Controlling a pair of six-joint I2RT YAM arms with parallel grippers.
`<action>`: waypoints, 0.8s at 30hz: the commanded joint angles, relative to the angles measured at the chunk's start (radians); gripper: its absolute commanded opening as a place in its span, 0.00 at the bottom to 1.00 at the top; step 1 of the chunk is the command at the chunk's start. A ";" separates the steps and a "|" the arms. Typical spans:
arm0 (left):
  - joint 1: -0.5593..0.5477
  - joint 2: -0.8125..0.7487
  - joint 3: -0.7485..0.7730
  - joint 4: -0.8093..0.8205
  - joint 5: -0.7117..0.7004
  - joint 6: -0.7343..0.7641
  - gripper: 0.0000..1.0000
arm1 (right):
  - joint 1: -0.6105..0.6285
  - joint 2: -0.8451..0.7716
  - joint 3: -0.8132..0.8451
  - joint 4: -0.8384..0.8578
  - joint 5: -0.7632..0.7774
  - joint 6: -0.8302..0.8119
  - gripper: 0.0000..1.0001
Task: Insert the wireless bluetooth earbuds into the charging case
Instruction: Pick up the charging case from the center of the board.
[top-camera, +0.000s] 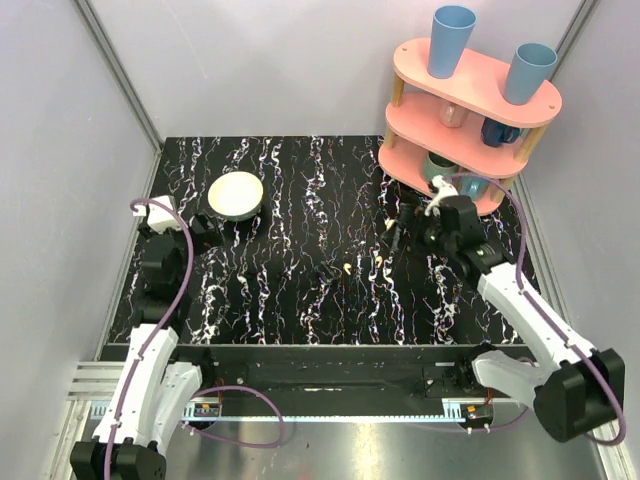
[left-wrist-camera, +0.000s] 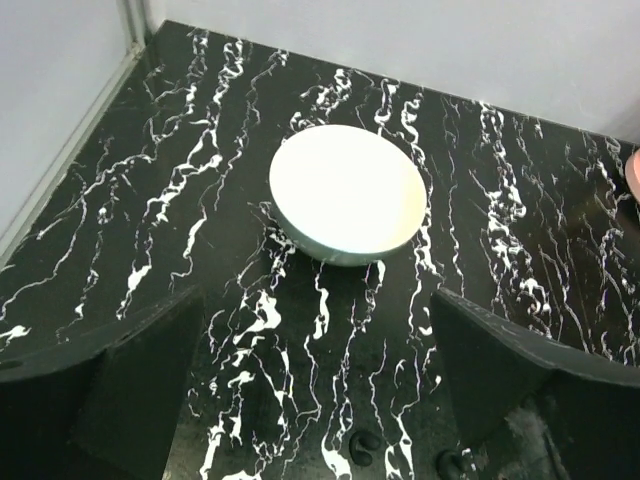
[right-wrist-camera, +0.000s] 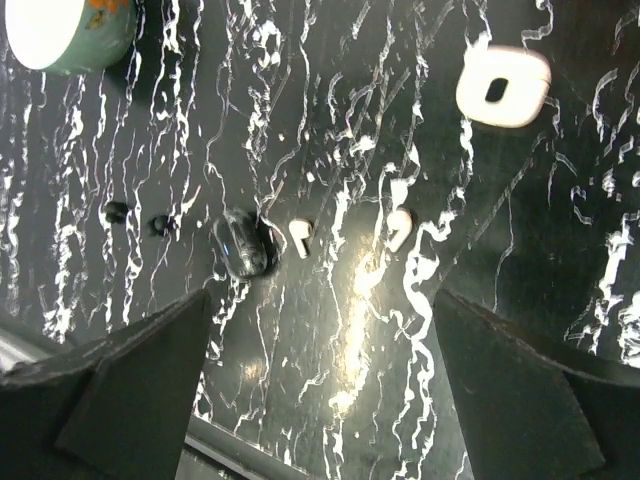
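Note:
Two cream-white earbuds lie apart on the black marbled table: one (right-wrist-camera: 302, 237) beside a glossy black oval object (right-wrist-camera: 245, 245), the other (right-wrist-camera: 398, 228) to its right. In the top view they (top-camera: 346, 268) (top-camera: 380, 261) lie mid-table. The cream charging case (right-wrist-camera: 503, 88) (top-camera: 389, 226) rests farther off, its dark centre showing. My right gripper (right-wrist-camera: 320, 380) (top-camera: 408, 236) hovers open above the table, nothing between its fingers, the earbuds just beyond its tips. At the far left my left gripper (left-wrist-camera: 315, 390) (top-camera: 198, 232) is open and empty, well away from them.
A round cream bowl (left-wrist-camera: 348, 193) (top-camera: 235, 195) sits in front of the left gripper. A pink three-tier shelf (top-camera: 470, 110) with blue cups stands at the back right, close behind the right arm. Small black bits (right-wrist-camera: 117, 212) (left-wrist-camera: 365, 445) lie on the table.

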 joint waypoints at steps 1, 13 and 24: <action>0.004 0.003 0.192 -0.219 -0.100 -0.070 0.99 | 0.174 0.050 0.233 -0.174 0.315 -0.112 1.00; 0.004 0.055 0.354 -0.553 -0.014 -0.098 0.99 | 0.212 -0.039 0.023 0.092 0.125 -0.098 1.00; 0.004 -0.007 0.305 -0.634 0.050 -0.090 0.99 | 0.260 0.032 0.081 0.010 0.021 -0.180 0.98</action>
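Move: The black charging case lies about 15 cm to the right hand's left, roughly level with it and some 16 cm below. All at table height, one white earbud is 5 cm to the right of the case, the other 12 cm right and 3 cm farther out; the white square piece stands about 14 cm beyond the case and 16 cm to its right. From the left hand the case is some 25 cm to the right, about level, 21 cm lower. The charging case is approached from its right but not touched: the right hand swings about 5 cm left towards it, hopping up some 6 cm and sinking most of that back, easing slightly back and turning counter-clockwise. The left hand also lifts and sinks again, draws back about 4.5 cm and tips its fingers down some 20 degrees. Both grippers stay open. ##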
